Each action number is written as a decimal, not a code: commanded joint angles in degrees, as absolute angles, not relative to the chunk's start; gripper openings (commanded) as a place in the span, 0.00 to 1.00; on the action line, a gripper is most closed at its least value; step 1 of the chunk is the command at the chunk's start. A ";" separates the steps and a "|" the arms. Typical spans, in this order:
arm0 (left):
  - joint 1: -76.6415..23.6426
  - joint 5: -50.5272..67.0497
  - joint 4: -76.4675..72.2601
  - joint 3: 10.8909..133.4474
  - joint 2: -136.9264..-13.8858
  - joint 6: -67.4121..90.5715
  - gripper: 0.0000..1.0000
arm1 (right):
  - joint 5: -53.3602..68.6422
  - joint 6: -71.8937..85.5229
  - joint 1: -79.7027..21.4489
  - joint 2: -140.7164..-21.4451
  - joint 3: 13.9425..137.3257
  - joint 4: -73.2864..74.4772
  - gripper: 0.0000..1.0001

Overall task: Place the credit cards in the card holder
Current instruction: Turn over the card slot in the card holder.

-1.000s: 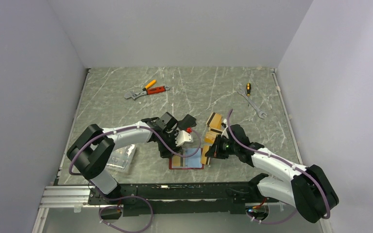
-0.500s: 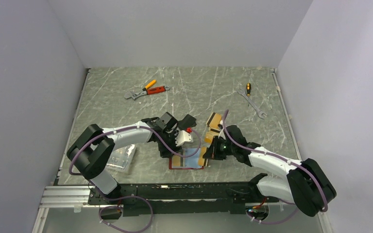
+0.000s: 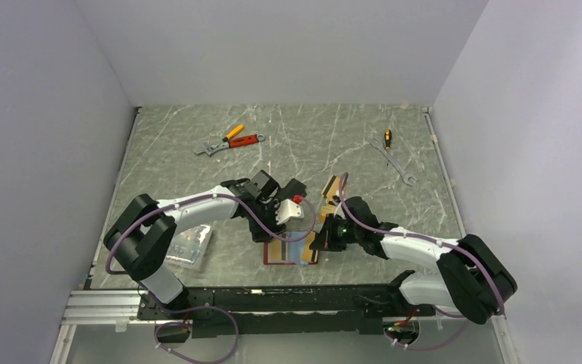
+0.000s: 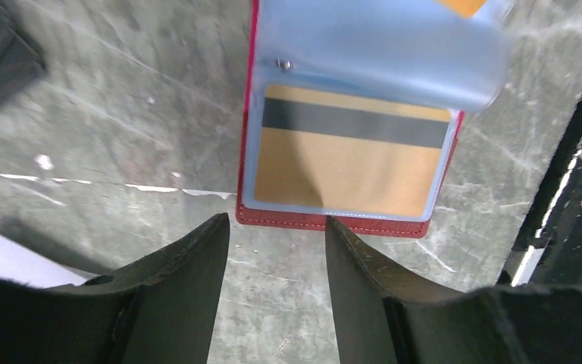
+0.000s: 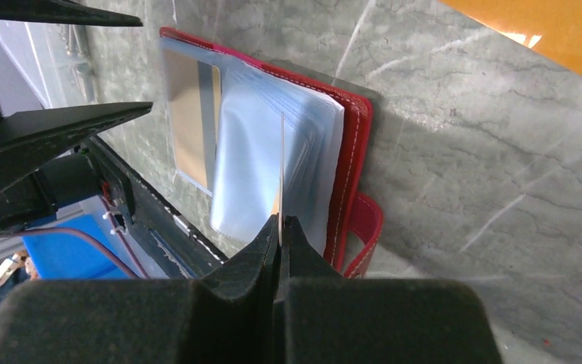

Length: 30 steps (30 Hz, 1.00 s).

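Observation:
The red card holder [image 3: 273, 260] lies open on the table, its bluish sleeves [image 5: 258, 167] fanned up. One orange-gold credit card with a dark stripe [image 4: 345, 163] sits in the flat sleeve. My right gripper [image 5: 282, 221] is shut on another credit card [image 5: 282, 167], held edge-on among the raised sleeves, beside the red cover [image 5: 352, 163]. From above, the right gripper [image 3: 324, 241] is at the holder's right edge. My left gripper [image 4: 276, 224] is open and holds nothing, its fingertips just short of the holder's stitched edge [image 4: 333, 221]. More orange credit cards [image 3: 336, 188] lie behind the holder.
A clear plastic box [image 3: 189, 246] lies left of the holder. Pliers and a wrench [image 3: 229, 140] lie at the back left, a spanner and screwdriver [image 3: 394, 155] at the back right. A black flat piece [image 4: 0, 53] lies near my left gripper. The arms' rail [image 3: 273, 299] runs along the near edge.
My right gripper has moved left with its card, in over the holder's sleeves. The left gripper has shifted slightly back and stays open.

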<state>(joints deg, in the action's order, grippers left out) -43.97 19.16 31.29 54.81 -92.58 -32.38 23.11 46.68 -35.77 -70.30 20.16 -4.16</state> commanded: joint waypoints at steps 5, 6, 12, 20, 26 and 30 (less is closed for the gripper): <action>-44.42 26.18 34.56 64.55 -89.12 -31.75 0.55 | 23.47 49.40 -36.09 -74.18 19.41 -12.47 0.00; -45.00 26.77 34.30 64.91 -89.51 -31.84 0.55 | 23.73 49.91 -36.10 -74.78 19.28 -13.43 0.00; -49.35 27.92 31.88 64.24 -91.81 -33.46 0.54 | 25.50 51.71 -36.03 -78.49 19.33 -17.94 0.00; -53.03 25.78 28.49 63.78 -95.27 -35.52 0.54 | 27.45 53.05 -35.66 -78.71 18.62 -20.85 0.00; -54.04 22.06 26.32 62.31 -98.78 -37.13 0.53 | 28.05 53.32 -34.20 -75.57 16.96 -20.31 0.00; -54.31 19.78 25.19 61.00 -99.57 -37.62 0.52 | 28.25 53.49 -33.91 -75.00 16.14 -20.38 0.00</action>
<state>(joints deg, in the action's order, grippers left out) -53.82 22.26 27.49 62.22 -99.18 -35.66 28.10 53.58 -34.37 -76.31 17.10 -18.94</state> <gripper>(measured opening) 0.524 0.009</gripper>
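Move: The clear card slot flap, curled up, has its middle about 8 cm to the left hand's right, 3 cm back and 2 cm below. The gold card in the holder's left pocket is some 3 cm right, 3 cm back, 2 cm below; black cards lie 14 cm ahead, 8 cm right. From the right hand, already holding another gold card, the flap is about 6 cm left, 1 cm back; loose gold cards lie roughly 9 cm ahead, 4 cm right. The shut right hand keeps its gold card and nudges the flap leftward with it, going about 2 cm left and slightly forward, then easing a little back right as it tilts. The left hand, half open, rises 6 cm, swings right and slightly back over the holder, turning some 15 degrees clockwise, then sinks over the flap; its touching can't be seen. ##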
